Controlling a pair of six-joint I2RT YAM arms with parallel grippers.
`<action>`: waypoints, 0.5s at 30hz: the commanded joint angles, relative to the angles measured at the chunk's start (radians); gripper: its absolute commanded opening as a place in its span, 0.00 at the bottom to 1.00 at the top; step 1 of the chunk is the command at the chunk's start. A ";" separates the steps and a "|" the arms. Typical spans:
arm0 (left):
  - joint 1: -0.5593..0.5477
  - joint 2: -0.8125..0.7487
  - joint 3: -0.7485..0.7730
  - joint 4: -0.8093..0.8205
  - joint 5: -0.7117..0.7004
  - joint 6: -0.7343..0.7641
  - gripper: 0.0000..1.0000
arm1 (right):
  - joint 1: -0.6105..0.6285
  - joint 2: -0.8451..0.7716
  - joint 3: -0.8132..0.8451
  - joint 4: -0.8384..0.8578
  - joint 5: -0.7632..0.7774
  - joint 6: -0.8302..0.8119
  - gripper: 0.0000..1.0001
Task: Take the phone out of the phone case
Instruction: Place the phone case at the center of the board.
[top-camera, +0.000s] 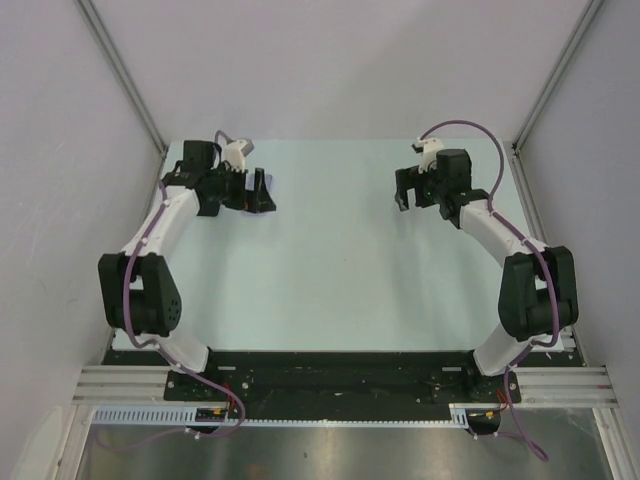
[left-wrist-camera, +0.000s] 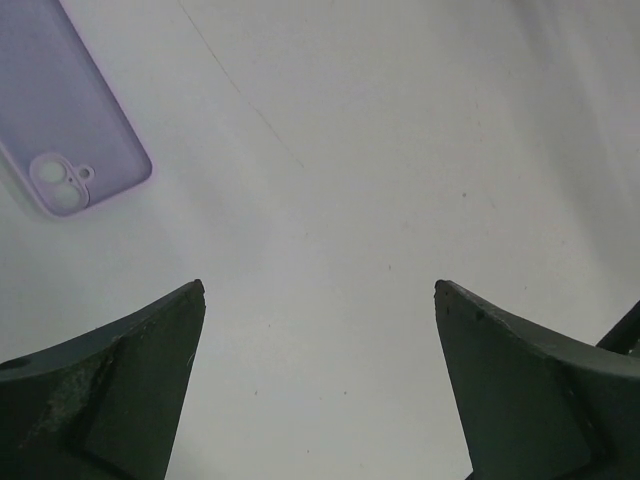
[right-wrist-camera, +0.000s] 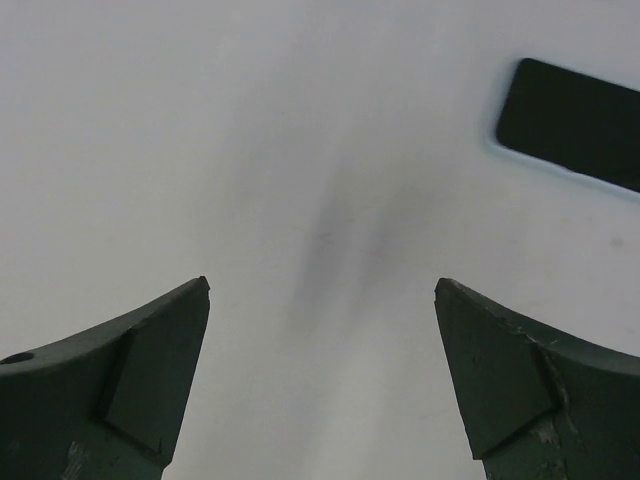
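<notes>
In the left wrist view the lavender phone case (left-wrist-camera: 75, 130) lies flat on the table at the upper left, its camera holes looking pale. My left gripper (left-wrist-camera: 320, 288) hangs open, right of and apart from the case, with only bare table between its fingers. The phone (right-wrist-camera: 570, 122), a black slab with a pale rim, lies on its own at the upper right of the right wrist view. My right gripper (right-wrist-camera: 322, 285) is open and empty, left of the phone. From above, the left gripper (top-camera: 262, 190) and right gripper (top-camera: 402, 190) sit far apart at the back of the table, covering both items.
The pale table (top-camera: 330, 270) is ringed by white walls with metal rails at the back corners. A faint dark smudge (right-wrist-camera: 335, 250) marks the surface ahead of the right gripper. Both arm bases stand at the near edge.
</notes>
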 joint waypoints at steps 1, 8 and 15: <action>0.009 -0.179 -0.137 -0.008 0.024 0.117 1.00 | -0.056 0.044 0.066 0.104 0.312 -0.027 1.00; 0.019 -0.385 -0.316 -0.004 0.050 0.229 1.00 | -0.138 0.290 0.316 -0.007 0.490 0.106 1.00; 0.043 -0.462 -0.440 0.002 0.128 0.271 1.00 | -0.201 0.536 0.632 -0.178 0.552 0.275 1.00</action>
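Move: The phone in its case lies about 17 cm ahead of the right hand, roughly 14 cm to its right and some 11 cm below, with nothing else near it. From the left hand that same cased phone is about 58 cm to the right and 18 cm ahead; the empty phone case lies about 13 cm ahead of the left hand, some 2 cm to its left and 13 cm below. Rightward and forward in one quick sweep, some 15 cm and 13 cm, the right hand heads for the cased phone, swinging clockwise by about 35 degrees and sinking a few centimetres late on, fingers wide open and touching nothing. Meanwhile the empty left hand backs away from the empty case by about 10 cm, still open. ##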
